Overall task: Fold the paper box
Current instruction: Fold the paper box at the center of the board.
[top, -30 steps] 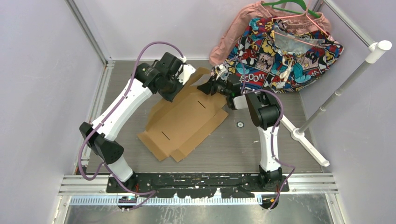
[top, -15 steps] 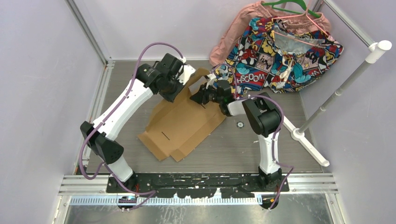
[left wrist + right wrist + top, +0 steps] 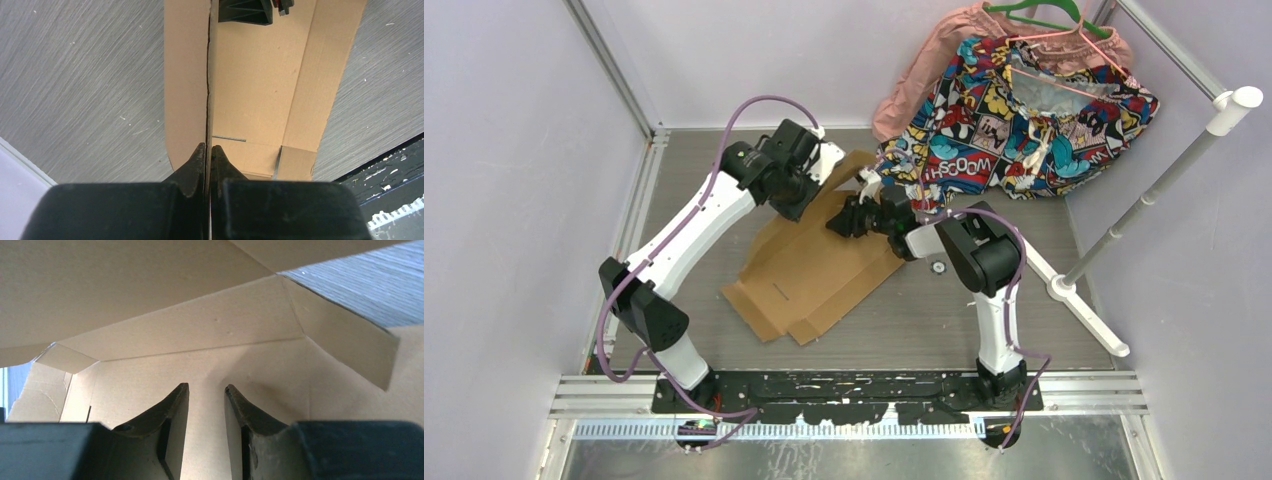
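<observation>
The paper box is a flat brown cardboard sheet with flaps and slits, lying mid-table. Its far flap is lifted off the table. My left gripper is shut on that flap's edge. In the left wrist view the flap runs edge-on between the left gripper's fingertips, above the rest of the paper box. My right gripper reaches in low over the sheet, beneath the raised flap. In the right wrist view the right gripper is open with nothing between its fingers. It faces the paper box's inner panel.
A comic-print cloth and a pink garment hang at the back right. A white pole stand slants along the right side. A small round fitting sits on the table by the sheet's right edge.
My right gripper has moved toward my base and down, in over the sheet and under the raised flap, and its jaws have spread slightly. The left gripper keeps its hold and has hardly moved.
</observation>
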You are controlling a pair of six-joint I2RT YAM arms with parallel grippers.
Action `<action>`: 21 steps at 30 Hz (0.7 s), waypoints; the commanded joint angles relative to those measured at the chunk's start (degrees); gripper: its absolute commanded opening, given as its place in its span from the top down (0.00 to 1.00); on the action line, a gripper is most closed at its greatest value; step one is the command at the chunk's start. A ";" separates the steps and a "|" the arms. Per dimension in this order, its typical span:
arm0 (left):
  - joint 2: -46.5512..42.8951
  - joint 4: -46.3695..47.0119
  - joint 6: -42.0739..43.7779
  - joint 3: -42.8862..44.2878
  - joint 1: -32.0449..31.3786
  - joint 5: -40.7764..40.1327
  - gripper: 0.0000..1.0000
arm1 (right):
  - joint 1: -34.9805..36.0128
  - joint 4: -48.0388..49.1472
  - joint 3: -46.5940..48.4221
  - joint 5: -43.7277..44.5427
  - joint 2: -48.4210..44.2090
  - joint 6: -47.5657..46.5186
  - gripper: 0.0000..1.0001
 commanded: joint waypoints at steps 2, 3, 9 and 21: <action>-3.00 2.93 -0.50 -0.25 0.27 1.25 1.00 | -1.71 1.86 -3.00 1.88 -7.49 3.59 0.61; -3.08 2.95 -0.41 -0.43 0.34 1.17 1.00 | -2.09 0.74 -3.49 1.94 -8.74 4.97 0.61; -3.85 3.08 0.39 -1.52 0.70 0.21 1.00 | -2.68 -22.68 -2.36 5.75 -20.33 5.76 0.60; -5.19 3.40 1.22 -2.91 0.89 -0.63 1.00 | -3.71 -60.94 -0.95 16.72 -32.33 9.65 0.59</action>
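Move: Your right gripper sits low over the box base. The far end of the near side flap is about 13 cm to its right, 3 cm back and 4 cm below. The far-right end panel lies 9 cm right and 7 cm ahead, at that same depth; the raised side panel stands some 9 cm left, 1 cm ahead, its middle about 5 cm higher. From the left gripper, that flap end is roughly 22 cm right, 3 cm ahead, 22 cm down. Draw the right gripper out from inside the raised side panel: about 9 cm to the right and 5 cm back, climbing some 8 cm in an arc that starts to sink again at the end, across towards the far end of the near side flap. Tip the fingers further down and swing them clockwise, keeping them part open and empty. Keep the left fingers pinched on the raised panel's top edge. ##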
